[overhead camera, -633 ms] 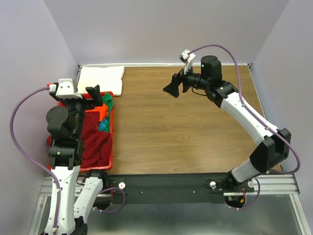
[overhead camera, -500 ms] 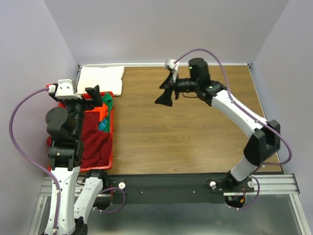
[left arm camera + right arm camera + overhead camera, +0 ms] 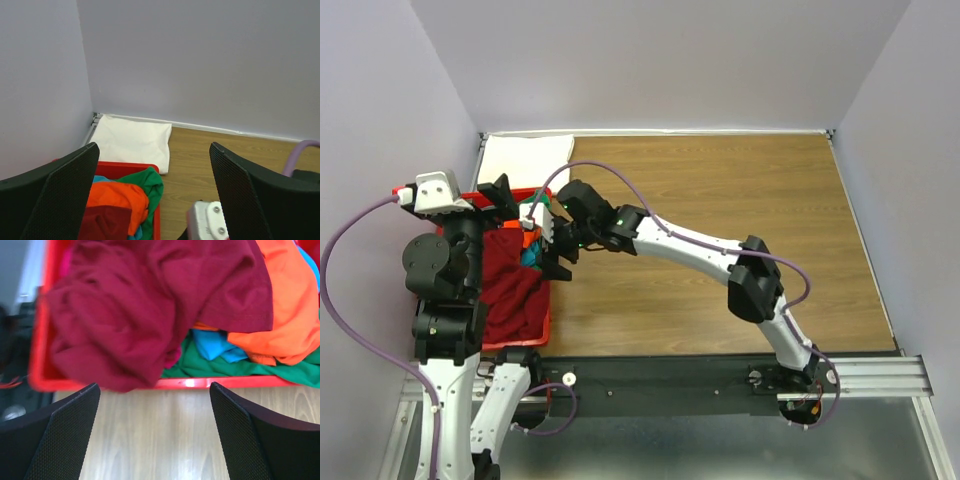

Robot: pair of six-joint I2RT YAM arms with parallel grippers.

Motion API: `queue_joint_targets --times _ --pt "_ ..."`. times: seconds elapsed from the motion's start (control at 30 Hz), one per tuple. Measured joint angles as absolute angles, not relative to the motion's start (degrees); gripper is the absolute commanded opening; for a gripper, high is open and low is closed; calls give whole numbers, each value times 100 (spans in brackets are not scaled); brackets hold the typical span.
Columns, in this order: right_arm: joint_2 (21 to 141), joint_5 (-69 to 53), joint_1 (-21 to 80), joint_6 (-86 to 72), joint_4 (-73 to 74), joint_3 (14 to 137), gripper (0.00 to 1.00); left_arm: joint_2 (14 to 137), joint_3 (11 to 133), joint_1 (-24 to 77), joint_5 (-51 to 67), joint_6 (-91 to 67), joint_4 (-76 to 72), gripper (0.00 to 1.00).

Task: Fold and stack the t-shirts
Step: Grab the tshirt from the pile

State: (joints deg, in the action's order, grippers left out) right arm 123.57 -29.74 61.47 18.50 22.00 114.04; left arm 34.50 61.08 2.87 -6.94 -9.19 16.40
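A folded white t-shirt (image 3: 525, 155) (image 3: 132, 140) lies at the table's back left corner. The other t-shirts are heaped in a red bin (image 3: 520, 343) (image 3: 200, 383): a dark red one (image 3: 510, 285) (image 3: 140, 305) on top, then orange (image 3: 285, 305) (image 3: 117, 197), teal (image 3: 215, 345) and green (image 3: 225, 367) (image 3: 150, 182), with a sliver of magenta (image 3: 172, 357). My right gripper (image 3: 555, 260) (image 3: 155, 390) hangs open just above the bin's right rim, holding nothing. My left gripper (image 3: 503, 195) (image 3: 154, 150) is open and empty over the bin's far end.
The bin stands at the table's left edge beside the left arm. The right arm stretches across the wooden table (image 3: 720, 230) from its base at the near right. Purple walls close in the left, back and right sides.
The right arm has swung from the back middle of the table leftward and down to the bin's right rim. The left arm shifted slightly left. Both grippers stayed open.
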Motion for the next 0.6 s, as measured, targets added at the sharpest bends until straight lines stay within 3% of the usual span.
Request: queue_joint_targets --times 0.17,0.27,0.4,0.43,0.6 --pt "12975 -2460 6292 1839 2248 11924 84 3435 6110 296 -1017 -945 1671 98" --pt "13179 -2285 6410 1822 2255 12084 70 3441 6119 360 -1170 -928 1704 98" --pt "13332 -2220 6593 1769 2285 12178 27 3446 6167 497 -1354 -882 1739 98" --pt "13338 -2239 6624 1802 2290 12178 2 3446 6178 517 -1389 -858 1743 98" --pt "13325 -2043 6720 1765 2364 12278 0 3446 6270 615 -1575 -766 1833 98"
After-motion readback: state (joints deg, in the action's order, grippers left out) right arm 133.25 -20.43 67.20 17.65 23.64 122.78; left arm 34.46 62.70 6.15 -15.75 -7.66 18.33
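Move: The maroon t-shirt on the pile in the red bin is the target. Its middle lies about 9 cm to the right hand's left, 4 cm back and 8 cm below; its nearest folds hang over the bin's right rim. The orange t-shirt is some 10 cm ahead, 8 cm left and 8 cm below; the green one roughly 9 cm ahead, 3 cm left, at like height. From the left hand, the maroon shirt's middle is about 4 cm left, 6 cm back and 31 cm below. Downward and to its left, about 5 cm and 4 cm, the right hand sinks onto the maroon t-shirt's near folds just inside the bin's right rim, then draws back some 2 cm while the wide-open fingers shut fully and pinch a fold of the cloth. It has only just begun to rise at the end. The empty left hand, still open, edges about 1.5 cm left, turning slightly counter-clockwise. ##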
